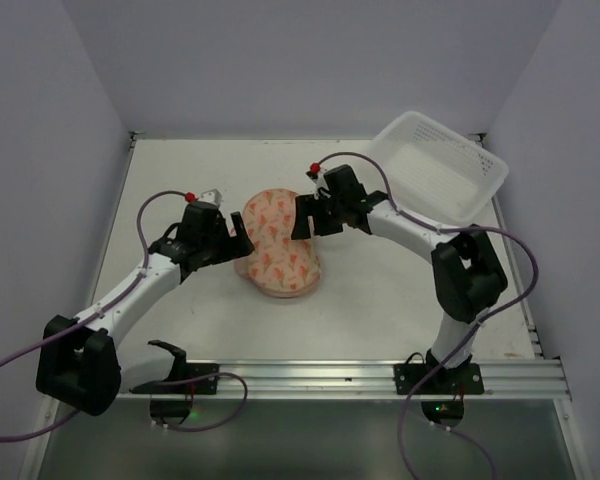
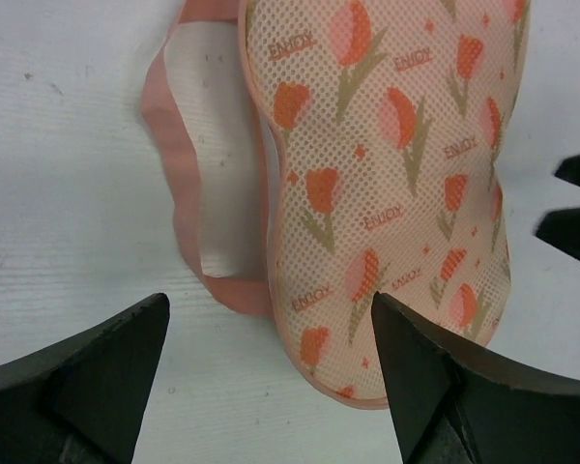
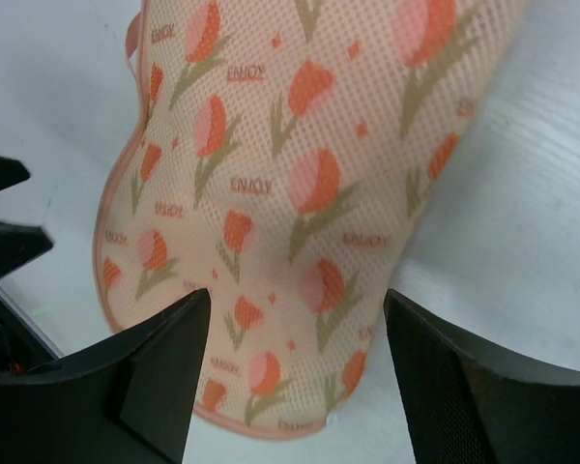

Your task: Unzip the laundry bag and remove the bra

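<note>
The laundry bag [image 1: 278,245], peach-pink mesh with orange tulips, lies flat mid-table. Its pink loop [image 2: 179,184] curls out beside it, pale on the inside. My left gripper [image 1: 238,240] stands open at the bag's left side. In the left wrist view the left gripper [image 2: 271,309] spans the bag's [image 2: 387,174] rounded end, with one finger [image 2: 435,377] over the mesh and the other over bare table. My right gripper [image 1: 302,218] is open at the bag's far right edge. The wrist view shows the right gripper [image 3: 298,300] straddling the same end of the bag without pinching it. The bra is hidden.
A white slotted plastic basket [image 1: 440,165] sits tilted at the table's back right corner. The table [image 1: 380,300] is white, walled on three sides. A metal rail [image 1: 330,375] carries the arm bases along the near edge.
</note>
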You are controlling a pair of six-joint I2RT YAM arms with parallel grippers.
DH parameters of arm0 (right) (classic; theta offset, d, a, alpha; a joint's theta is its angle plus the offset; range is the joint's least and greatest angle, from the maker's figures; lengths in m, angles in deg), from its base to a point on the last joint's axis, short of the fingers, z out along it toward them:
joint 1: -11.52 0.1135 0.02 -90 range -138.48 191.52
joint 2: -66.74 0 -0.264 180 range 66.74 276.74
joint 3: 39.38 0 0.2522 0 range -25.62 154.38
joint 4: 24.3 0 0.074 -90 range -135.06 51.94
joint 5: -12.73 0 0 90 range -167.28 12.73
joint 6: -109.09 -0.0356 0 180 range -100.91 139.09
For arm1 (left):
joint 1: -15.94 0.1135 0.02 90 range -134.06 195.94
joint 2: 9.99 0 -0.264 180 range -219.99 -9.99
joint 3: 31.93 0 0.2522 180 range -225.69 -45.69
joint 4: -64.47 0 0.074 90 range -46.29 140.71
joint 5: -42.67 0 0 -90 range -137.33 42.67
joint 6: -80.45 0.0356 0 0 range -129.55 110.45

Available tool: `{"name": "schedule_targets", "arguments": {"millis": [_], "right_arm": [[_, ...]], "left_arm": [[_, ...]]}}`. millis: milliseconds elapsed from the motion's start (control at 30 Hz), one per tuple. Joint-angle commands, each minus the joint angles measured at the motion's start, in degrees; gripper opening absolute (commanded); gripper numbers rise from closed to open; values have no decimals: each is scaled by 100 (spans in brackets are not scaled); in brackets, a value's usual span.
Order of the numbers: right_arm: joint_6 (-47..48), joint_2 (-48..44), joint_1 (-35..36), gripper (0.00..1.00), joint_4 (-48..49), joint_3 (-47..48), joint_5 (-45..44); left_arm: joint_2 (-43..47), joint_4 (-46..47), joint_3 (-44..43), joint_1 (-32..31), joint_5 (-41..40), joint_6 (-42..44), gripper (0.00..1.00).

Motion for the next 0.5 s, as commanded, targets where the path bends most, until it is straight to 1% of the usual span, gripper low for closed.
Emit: {"name": "schedule_targets", "arguments": {"millis": [0,33,67,100,133,200,233,300,333,367,433,467], "right_arm": [[-356,-1288,-102,75,-175,-488,-575],[-409,-1518,-102,77,-192,-638,-663],[-462,-1738,-111,82,-227,-770,-846],[-584,-1975,-120,83,-254,-1050,-927],[-638,-2439,-120,85,-271,-1201,-997],[-839,-2907,-128,89,-280,-1639,-1173],[-893,-3370,-137,91,-280,-1781,-1226],[-1042,-3821,-128,95,-307,-2166,-1401],[-1069,-4232,-128,96,-307,-2308,-1445],[-1086,-4436,-128,96,-307,-2423,-1481],[-1130,-4815,-137,96,-333,-2766,-1569],[-1157,-5138,-137,96,-350,-2967,-1639]], "left_arm": [[-271,375,-139,54,173,-87,88],[-342,436,-130,63,173,-140,86],[-481,568,-130,63,182,-211,84],[-552,638,-147,63,173,-255,80],[-631,787,-156,63,156,-290,78],[-869,937,-191,63,155,-343,73],[-1044,1060,-244,63,181,-352,71],[-1229,1122,-340,63,217,-343,67],[-1395,1166,-437,63,199,-343,66],[-1475,1193,-464,63,173,-317,64],[-1686,1219,-543,63,94,-308,57],[-1748,1219,-604,63,59,-308,51]]}}
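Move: The laundry bag's left edge, beside its pink strap, lies some 5 cm ahead of the left gripper, 2 cm to its right and about 8 cm below. The strap is about 5 cm ahead and 1 cm left, at that same low level; the bag's middle lies roughly 6 cm ahead and 7 cm right. From the right hand, that left edge is about 11 cm to the left, level in reach, and 7 cm down. Bring the left gripper down about 5 cm and forward some 3 cm, easing slightly right, onto the bag's left edge beside the strap, narrowing the fingers to a bit over half open so they straddle that edge. Meanwhile back the right hand off the bag: up, right and back, roughly 18 cm in all, fingers spreading wide, wrist lifting and turning clockwise. ##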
